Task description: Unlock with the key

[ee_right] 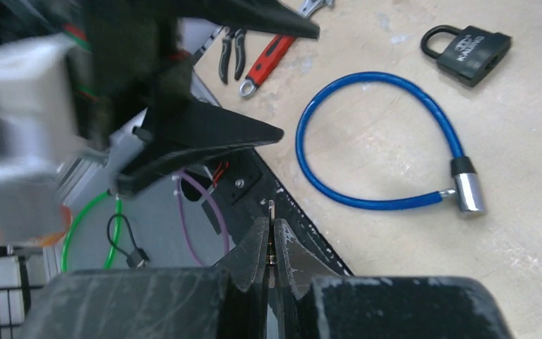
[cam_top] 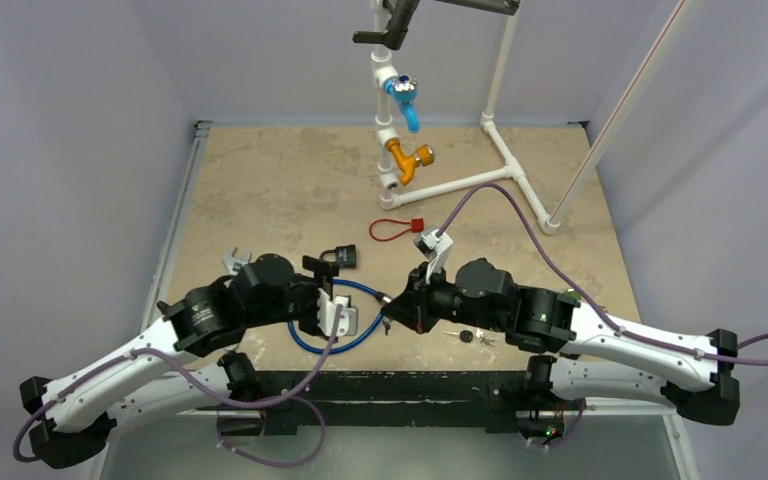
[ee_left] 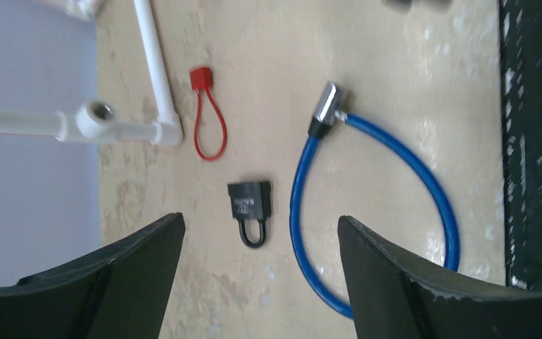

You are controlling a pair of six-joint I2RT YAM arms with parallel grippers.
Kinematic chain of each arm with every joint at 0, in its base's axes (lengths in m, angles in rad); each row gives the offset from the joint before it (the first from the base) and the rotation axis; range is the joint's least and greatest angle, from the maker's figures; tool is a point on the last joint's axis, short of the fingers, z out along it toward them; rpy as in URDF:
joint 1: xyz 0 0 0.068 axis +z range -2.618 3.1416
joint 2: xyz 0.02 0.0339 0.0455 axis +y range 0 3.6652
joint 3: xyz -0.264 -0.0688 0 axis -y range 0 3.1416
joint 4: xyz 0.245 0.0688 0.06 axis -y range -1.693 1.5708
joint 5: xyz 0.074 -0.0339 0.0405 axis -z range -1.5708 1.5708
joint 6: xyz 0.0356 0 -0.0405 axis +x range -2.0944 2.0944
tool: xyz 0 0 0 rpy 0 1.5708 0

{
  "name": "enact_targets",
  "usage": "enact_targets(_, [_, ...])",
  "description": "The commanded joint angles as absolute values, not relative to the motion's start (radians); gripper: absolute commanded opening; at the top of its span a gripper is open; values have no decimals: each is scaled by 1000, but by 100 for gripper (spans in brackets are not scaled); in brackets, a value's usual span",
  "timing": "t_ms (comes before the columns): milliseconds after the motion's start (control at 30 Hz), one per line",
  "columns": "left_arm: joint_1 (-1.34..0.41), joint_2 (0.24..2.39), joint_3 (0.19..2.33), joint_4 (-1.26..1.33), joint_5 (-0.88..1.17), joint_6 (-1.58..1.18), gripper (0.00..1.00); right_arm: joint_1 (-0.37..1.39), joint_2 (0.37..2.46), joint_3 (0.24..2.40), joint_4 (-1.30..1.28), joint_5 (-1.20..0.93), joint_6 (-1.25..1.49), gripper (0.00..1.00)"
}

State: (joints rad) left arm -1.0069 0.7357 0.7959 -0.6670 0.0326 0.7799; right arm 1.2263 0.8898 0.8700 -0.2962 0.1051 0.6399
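Observation:
My right gripper (ee_right: 270, 239) is shut on a small metal key (ee_right: 271, 212), whose blade sticks out past the fingertips. In the top view this gripper (cam_top: 392, 304) hovers over the near middle of the table, facing my left gripper (cam_top: 338, 312). The left gripper (ee_left: 260, 222) is open with nothing between its fingers. Below it lie a blue cable lock (ee_left: 298, 191) with a silver lock head (ee_left: 327, 106) and a black padlock (ee_left: 250, 200). The right wrist view shows the cable lock (ee_right: 367, 201) and the padlock (ee_right: 474, 53) lying on the table, apart from each other.
A red seal loop (cam_top: 392, 229) lies behind the grippers. White pipework with a blue valve (cam_top: 403, 98) and a yellow valve (cam_top: 407, 160) stands at the back. Spare keys (cam_top: 475, 337) lie under the right arm. Pliers and a red-handled wrench (cam_top: 234, 262) lie to the left.

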Motion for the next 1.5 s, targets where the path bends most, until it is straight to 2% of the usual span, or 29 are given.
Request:
enact_targets(0, [-994, 675, 972, -673, 295, 651, 81, 1224, 917, 957, -274, -29, 556, 0])
enact_targets(300, [-994, 682, 1054, -700, 510, 565, 80, 1224, 1036, 1059, -212, -241, 485, 0])
enact_targets(467, [-994, 660, 1011, -738, 546, 590, 79, 1223, 1066, 1094, -153, -252, 484, 0])
enact_targets(700, [-994, 640, 979, -699, 566, 366, 80, 1223, 1082, 1134, -128, -241, 436, 0])
enact_targets(867, [-994, 665, 984, -621, 576, 242, 76, 1223, 1094, 1161, -110, -234, 398, 0])
enact_targets(1100, [-993, 686, 995, -549, 597, 124, 52, 1223, 1132, 1219, -130, -246, 358, 0])
enact_targets(1267, [-991, 669, 993, -570, 607, 111, 40, 1224, 1149, 1255, -182, -245, 331, 0])
enact_targets(1300, [-992, 666, 994, -576, 610, 111, 34, 1224, 1152, 1259, -190, -243, 329, 0])
enact_targets(1400, [-991, 658, 992, -585, 596, 104, 0, 1224, 1158, 1274, -211, -231, 318, 0])
enact_targets(1467, [-992, 649, 988, -584, 584, 97, 0, 1224, 1166, 1285, -222, -230, 313, 0])
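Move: The key is still held in the right gripper, its middle about 12 cm to the right of the open left hand, some 6 cm back and about level with it. From that left hand, the cable lock's blue loop lies roughly straight below, some 19 cm down, and the black padlock about 13 cm ahead with no sideways offset, equally far down. From the right hand, the left gripper is about 13 cm to the left and 7 cm ahead, 2 cm lower. Bring the open left gripper up and back about 10 cm each way, drifting right, and turn it some 45 degrees until the fingers point right and nearly level. Meanwhile carry the key in the shut right gripper up and left towards it, turning counter-clockwise. With the fingertips meeting, close the left fingers on the part sticking out. ##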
